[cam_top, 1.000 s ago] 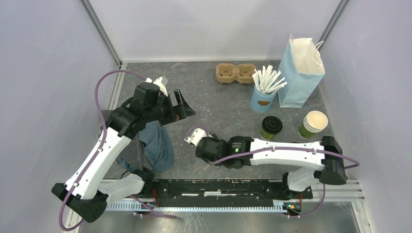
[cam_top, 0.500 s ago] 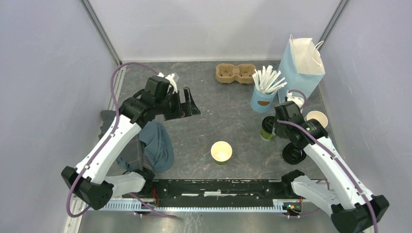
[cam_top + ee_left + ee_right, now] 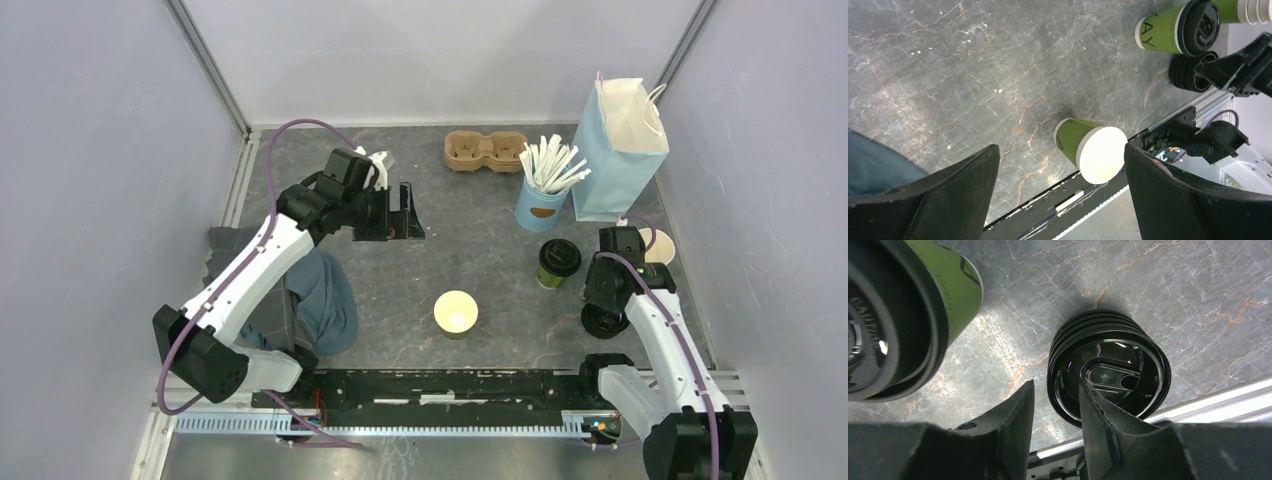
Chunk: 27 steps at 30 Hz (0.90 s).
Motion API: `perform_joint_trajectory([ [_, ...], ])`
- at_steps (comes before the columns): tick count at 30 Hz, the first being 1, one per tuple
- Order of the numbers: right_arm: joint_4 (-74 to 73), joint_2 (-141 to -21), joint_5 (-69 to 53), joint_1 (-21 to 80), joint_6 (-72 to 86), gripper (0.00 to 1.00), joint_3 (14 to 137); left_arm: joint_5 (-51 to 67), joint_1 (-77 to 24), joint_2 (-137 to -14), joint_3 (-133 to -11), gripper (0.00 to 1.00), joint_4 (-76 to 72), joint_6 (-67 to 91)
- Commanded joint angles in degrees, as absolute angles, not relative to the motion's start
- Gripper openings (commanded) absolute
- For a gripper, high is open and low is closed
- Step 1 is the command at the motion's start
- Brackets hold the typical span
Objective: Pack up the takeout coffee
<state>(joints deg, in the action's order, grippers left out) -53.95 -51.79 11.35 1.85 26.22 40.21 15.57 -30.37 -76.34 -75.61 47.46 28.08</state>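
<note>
The takeout coffee is a dark-green cup with a black lid, upright at the right of the table; it also shows in the left wrist view and the right wrist view. A like green cup without a lid stands near the front middle. My right gripper hangs over a stack of black lids, jaws narrowly open astride the stack's near rim, gripping nothing. My left gripper hovers wide open and empty at the middle left.
A tall light-blue paper bag stands at the back right, with a light-blue cup of white sticks beside it and a cardboard cup carrier further left. Stacked green cups sit behind my right arm. A blue cloth lies front left.
My right arm has swung from the table's middle to the right and come down over the lid stack, its jaws narrowing. The lidless cup now stands alone. My left gripper has shifted right.
</note>
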Motion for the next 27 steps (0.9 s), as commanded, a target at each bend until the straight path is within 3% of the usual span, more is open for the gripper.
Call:
perform_joint_trajectory([
  [1,-50.01,-50.94,8.78,0.39,24.19,0.43,38.14,15.83,-32.82,-77.64,-80.12,1.0,46.43,22.88],
  [22,-47.25,-51.92,5.09,-4.17,21.61,0.19,36.3,15.05,-33.71,-78.82,-81.5,1.0,47.33,22.21],
  [27,-47.36,-51.62,5.02,-4.44,21.59,0.18,35.86,15.29,-33.71,-78.93,-81.44,1.0,47.24,22.35],
])
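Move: The right hand hovers just over the left, outer edge of the black lid stack; the top lid's middle lies about 3 cm back, 3 cm to the right and 2 cm below. The lidded cup stands roughly 6 cm ahead and 6 cm left, its middle about level with the hand, the nested cups some 6 cm ahead and 8 cm right. From the left hand the top lid is about 40 cm right, 12 cm back and 15 cm below. One fingertip outside and the other inside, the right fingers close around the left rim of the stack's top lid, from nearly half open to about a fifth. The hand first sinks about 1.5 cm to the rim, then holds that height, edging slightly forward and tilting a few degrees. The left hand, wide open and empty, shifts about 2 cm right, rises slightly and then waits. ##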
